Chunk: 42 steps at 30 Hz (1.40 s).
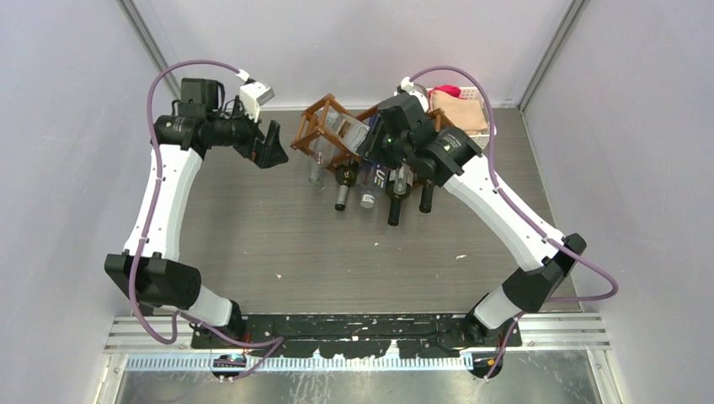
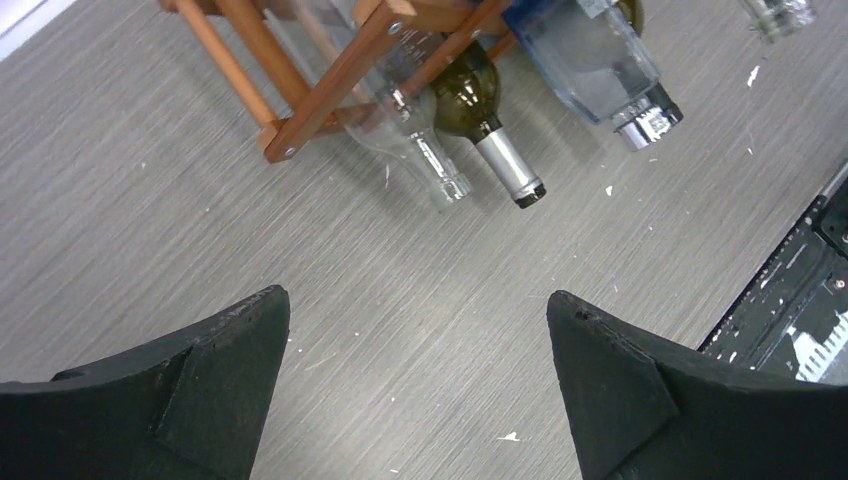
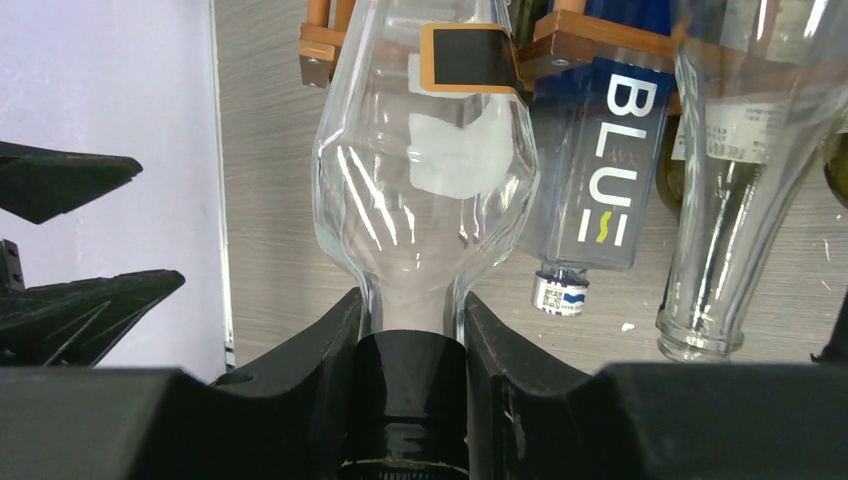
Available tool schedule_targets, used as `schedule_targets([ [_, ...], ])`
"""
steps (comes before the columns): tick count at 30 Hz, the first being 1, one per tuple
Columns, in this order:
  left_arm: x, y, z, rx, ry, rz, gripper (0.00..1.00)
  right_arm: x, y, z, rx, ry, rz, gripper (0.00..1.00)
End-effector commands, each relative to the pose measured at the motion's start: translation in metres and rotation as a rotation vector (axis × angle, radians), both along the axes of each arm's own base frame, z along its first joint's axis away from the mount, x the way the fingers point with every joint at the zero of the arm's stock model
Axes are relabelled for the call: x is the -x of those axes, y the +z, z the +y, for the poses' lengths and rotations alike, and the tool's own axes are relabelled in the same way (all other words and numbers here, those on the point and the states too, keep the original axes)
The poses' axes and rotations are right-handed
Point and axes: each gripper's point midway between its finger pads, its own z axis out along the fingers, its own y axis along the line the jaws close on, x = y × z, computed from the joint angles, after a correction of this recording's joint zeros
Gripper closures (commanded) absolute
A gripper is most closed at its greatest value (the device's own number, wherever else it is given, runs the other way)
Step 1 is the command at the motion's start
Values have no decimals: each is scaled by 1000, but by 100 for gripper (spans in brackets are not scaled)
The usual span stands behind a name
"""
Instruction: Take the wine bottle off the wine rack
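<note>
The wine bottle (image 3: 425, 200) is clear glass with a black foil neck and an orange-edged black label. Its body is held above the brown wooden wine rack (image 3: 590, 35). My right gripper (image 3: 412, 310) is shut on its neck, one finger on each side of the foil. From above, the right wrist covers that grip at the rack (image 1: 320, 114). My left gripper (image 2: 418, 300) hangs open over bare table, left of the rack (image 2: 330, 80), with nothing between its fingers; in the top view the left gripper (image 1: 271, 147) sits near the rack's left end.
Other bottles lie in the rack with necks pointing out: a dark green one with a silver neck (image 2: 480, 110), a clear one (image 2: 420, 150), a blue-labelled water bottle (image 3: 600, 170) and a tall clear one (image 3: 720, 200). A white basket (image 1: 459, 105) of cloth stands behind the rack.
</note>
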Motion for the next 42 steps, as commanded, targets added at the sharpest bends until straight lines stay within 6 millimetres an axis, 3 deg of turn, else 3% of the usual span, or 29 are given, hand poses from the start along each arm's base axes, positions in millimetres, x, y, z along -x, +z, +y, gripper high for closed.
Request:
schedule_targets([
  [1, 18, 37, -16, 30, -123, -163, 0, 14, 86, 2, -194, 55, -201, 99],
  [9, 59, 45, -47, -15, -348, -347, 0, 35, 107, -7, -198, 112, -224, 99],
  [16, 88, 54, -59, -77, -485, -521, 0, 66, 126, -9, -229, 237, -237, 99],
  [22, 115, 52, -77, -137, -569, -665, 0, 88, 115, 14, -253, 378, -172, 99],
  [32, 133, 35, -91, -98, -574, -685, 0, 121, 102, 61, -269, 571, -116, 99],
  [37, 126, 37, -94, -106, -540, -716, 0, 137, 92, 83, -240, 651, -95, 99],
  [42, 145, 23, -94, -135, -637, -667, 3, 148, 92, 100, -245, 701, -86, 99],
])
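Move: The clear wine bottle, already off the rack, is held by its neck in the right hand. Its middle lies about 10 cm ahead, 6 left and 6 below that hand. The left gripper is some 24 cm to the right hand's left and about 1 ahead, and the blue bottle about 7 ahead, 1 right and 23 below. From the left hand the held bottle's middle is about 5 cm ahead, 19 right and 3 lower; the rack's left section is 8 ahead, 12 right and 20 below. Drawing back about 14 cm, then also left about 7, the right hand keeps its pinch on the neck and swings counter-clockwise some 35 degrees, bringing the bottle's body towards the left hand. The wide-open left hand goes back 14 and right 9, rolls about 45 degrees and turns its fingers rightward, settling them on both sides of the glass without closing. ##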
